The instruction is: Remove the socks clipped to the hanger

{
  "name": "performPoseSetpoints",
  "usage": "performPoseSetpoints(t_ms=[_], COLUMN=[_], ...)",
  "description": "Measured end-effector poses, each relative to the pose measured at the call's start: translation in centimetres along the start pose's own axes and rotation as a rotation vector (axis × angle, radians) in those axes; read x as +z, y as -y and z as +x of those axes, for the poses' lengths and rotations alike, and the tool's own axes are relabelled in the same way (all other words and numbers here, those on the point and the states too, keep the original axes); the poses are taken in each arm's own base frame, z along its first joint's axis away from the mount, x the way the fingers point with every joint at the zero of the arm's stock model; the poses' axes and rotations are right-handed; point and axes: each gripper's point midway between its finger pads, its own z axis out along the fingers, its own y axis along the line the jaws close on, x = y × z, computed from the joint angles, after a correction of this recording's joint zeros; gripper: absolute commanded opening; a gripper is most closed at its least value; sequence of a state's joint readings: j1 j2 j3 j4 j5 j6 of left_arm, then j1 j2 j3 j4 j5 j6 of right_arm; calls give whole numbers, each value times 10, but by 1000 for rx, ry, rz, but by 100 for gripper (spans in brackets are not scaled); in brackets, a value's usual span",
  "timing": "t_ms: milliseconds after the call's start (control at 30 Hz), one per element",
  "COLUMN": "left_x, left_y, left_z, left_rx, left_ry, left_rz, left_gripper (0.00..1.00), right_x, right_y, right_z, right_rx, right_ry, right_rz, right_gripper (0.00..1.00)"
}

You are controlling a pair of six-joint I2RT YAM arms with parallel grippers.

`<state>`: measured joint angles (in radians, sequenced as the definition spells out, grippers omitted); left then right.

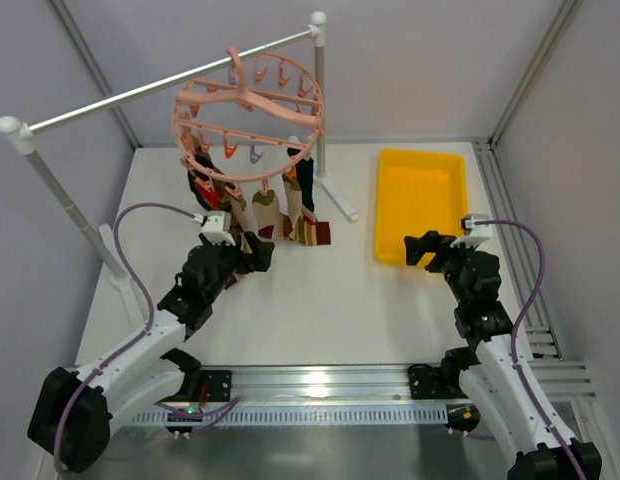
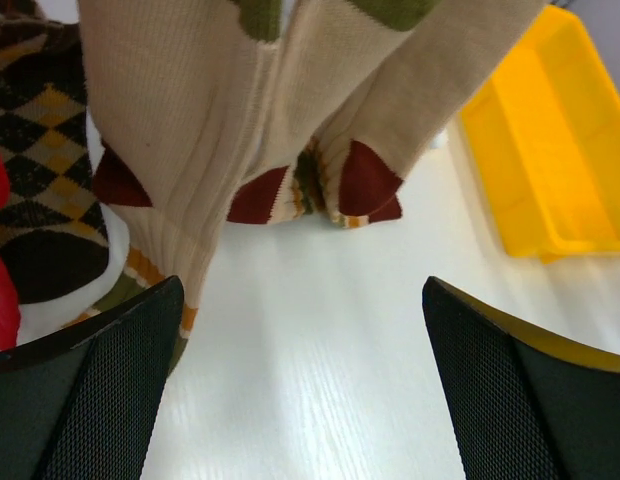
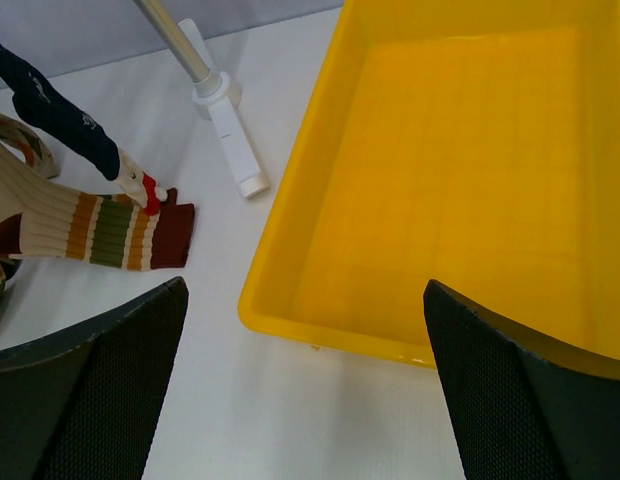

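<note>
The salmon-pink round hanger hangs by its hook from a grey rail. Several socks are clipped under it, and their cuffs reach the table. My left gripper is open, low at the front of the sock bundle. In the left wrist view, tan socks with maroon diamonds hang just beyond the open left gripper, and a black argyle sock is at the left; nothing lies between the fingers. My right gripper is open at the near edge of the yellow tray. The right wrist view shows the open right gripper, a striped sock and a navy sock.
The yellow tray stands right of the socks and holds nothing. The grey rail rests on white posts; one post's foot lies between the socks and the tray.
</note>
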<state>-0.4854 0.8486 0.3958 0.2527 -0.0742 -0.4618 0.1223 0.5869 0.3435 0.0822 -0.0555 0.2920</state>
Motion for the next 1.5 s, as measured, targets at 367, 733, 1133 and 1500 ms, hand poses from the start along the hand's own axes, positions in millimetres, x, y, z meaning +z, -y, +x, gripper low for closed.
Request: performPoseSetpoints(t_ms=[367, 733, 1133, 1500], left_x=[23, 38, 53, 19], left_y=[-39, -77, -88, -63], left_z=[25, 77, 93, 56], left_rx=[13, 47, 48, 8], left_ry=[-10, -132, -146, 2], left_rz=[-207, -372, -419, -339], left_gripper=[99, 88, 0, 0], right_x=[-2, -2, -4, 6], right_y=[-4, -6, -7, -41], right_z=[-4, -5, -9, 16], right_rx=[-5, -5, -10, -87], right_ry=[16, 22, 34, -74], right_rz=[-16, -21, -26, -89], right_gripper=[100, 100, 100, 100])
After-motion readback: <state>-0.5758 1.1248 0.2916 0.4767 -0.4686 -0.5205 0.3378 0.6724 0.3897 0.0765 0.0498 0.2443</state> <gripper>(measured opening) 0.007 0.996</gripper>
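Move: The lower leg of the beige sock, the left fingers' target, hangs about 4 cm ahead of the left hand, 4 cm to its left and some 12 cm below. The red sock is roughly 11 cm ahead and 12 cm left, the diamond sock 13 cm ahead and 9 cm left; the striped sock's heel is some 11 cm ahead and 5 cm right. From the right hand, that beige leg lies about 42 cm left, 4 cm ahead, 13 cm below. Bring the open left gripper down about 13 cm, easing forward and left while turning some 20 degrees counter-clockwise and tipping down, until the beige sock's leg is between the fingers. Shut them on it below the red heel, then pull back and up about 5 cm, keeping the pinch. Late on, shift the open, empty right gripper 4 cm left. ##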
